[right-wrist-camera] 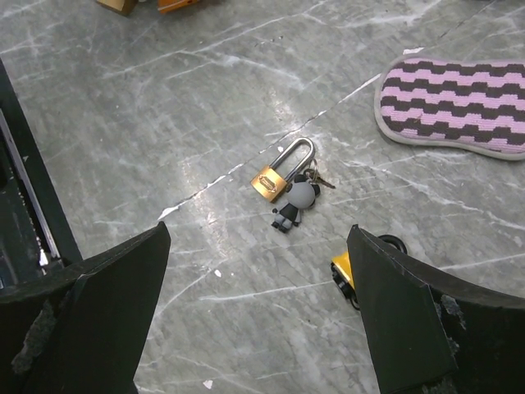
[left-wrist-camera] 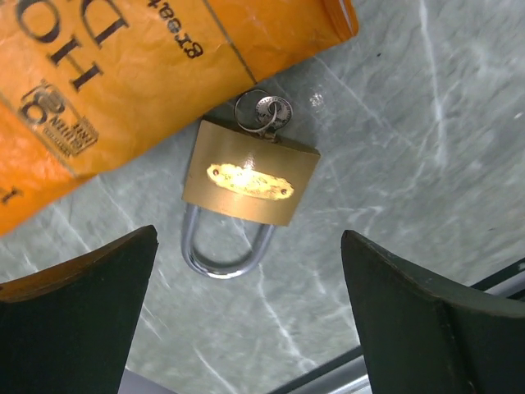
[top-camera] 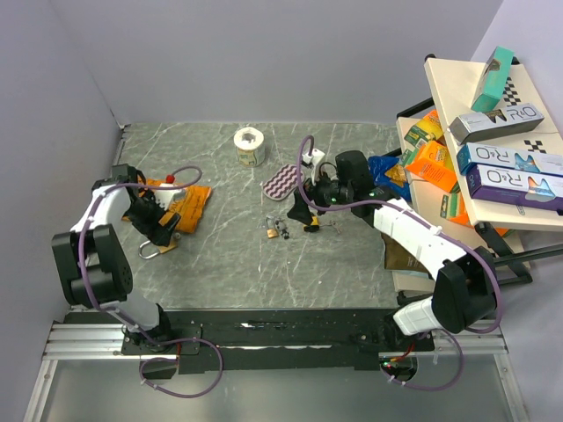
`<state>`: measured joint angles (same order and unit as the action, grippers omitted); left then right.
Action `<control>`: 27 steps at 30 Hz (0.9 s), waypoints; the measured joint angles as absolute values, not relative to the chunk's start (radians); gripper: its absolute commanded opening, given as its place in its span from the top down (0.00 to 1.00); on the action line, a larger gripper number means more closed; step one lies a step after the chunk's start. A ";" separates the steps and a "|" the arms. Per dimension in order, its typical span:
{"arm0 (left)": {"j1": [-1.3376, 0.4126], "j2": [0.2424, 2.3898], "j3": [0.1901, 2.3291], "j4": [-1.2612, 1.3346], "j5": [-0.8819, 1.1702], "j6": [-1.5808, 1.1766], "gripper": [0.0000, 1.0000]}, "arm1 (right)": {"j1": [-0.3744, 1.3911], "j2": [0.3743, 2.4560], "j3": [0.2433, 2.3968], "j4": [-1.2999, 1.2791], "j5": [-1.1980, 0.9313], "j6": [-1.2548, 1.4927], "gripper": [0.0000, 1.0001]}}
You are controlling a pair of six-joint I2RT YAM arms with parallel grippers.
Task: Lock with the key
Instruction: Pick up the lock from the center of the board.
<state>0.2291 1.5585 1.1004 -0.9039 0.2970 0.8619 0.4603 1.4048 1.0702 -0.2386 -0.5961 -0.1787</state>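
A brass padlock [left-wrist-camera: 250,176] lies flat on the marble table just off an orange bag [left-wrist-camera: 123,66]. A key on a ring [left-wrist-camera: 264,111] sits in its bottom, and both legs of its steel shackle [left-wrist-camera: 225,250] meet the body. My left gripper [left-wrist-camera: 248,234] hovers above it, open, one finger [left-wrist-camera: 82,304] on each side and nothing between them. A smaller brass padlock [right-wrist-camera: 271,182] with a panda keychain [right-wrist-camera: 294,203] and a loose key [right-wrist-camera: 321,180] lies mid-table. My right gripper [right-wrist-camera: 258,230] hangs open above and short of it.
A striped pink pad [top-camera: 284,183] and a white tape roll [top-camera: 250,145] lie toward the back. A small yellow toy [right-wrist-camera: 344,271] sits by the right finger. Snack bags [top-camera: 431,158] and a shelf with boxes [top-camera: 493,132] crowd the right edge.
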 measured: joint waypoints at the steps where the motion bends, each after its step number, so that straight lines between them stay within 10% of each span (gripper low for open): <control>1: 0.231 1.574 1.104 -0.904 0.300 0.888 0.03 | 0.460 1.405 1.069 -0.238 -0.596 -0.177 0.03; 20: 0.237 1.668 0.992 -0.746 0.303 1.060 0.14 | 0.459 1.405 1.025 -0.229 -0.596 -0.172 0.02; 27: 0.226 1.623 0.933 -0.687 0.295 1.092 0.50 | 0.457 1.405 1.025 -0.229 -0.595 -0.172 0.02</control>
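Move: The big brass padlock lies almost straight below the left hand, some 6 cm down. Its keys on their ring are about 3 cm ahead and 3 cm right of the hand at the same depth, and the orange bag's middle is about 12 cm ahead and 1 cm left, equally low. From the right hand the brass padlock lies roughly 42 cm left, 5 cm back and 18 cm below. Left hand sinks about 5 cm over the brass padlock, turning some 10 degrees clockwise, then pinches its body's sides. ##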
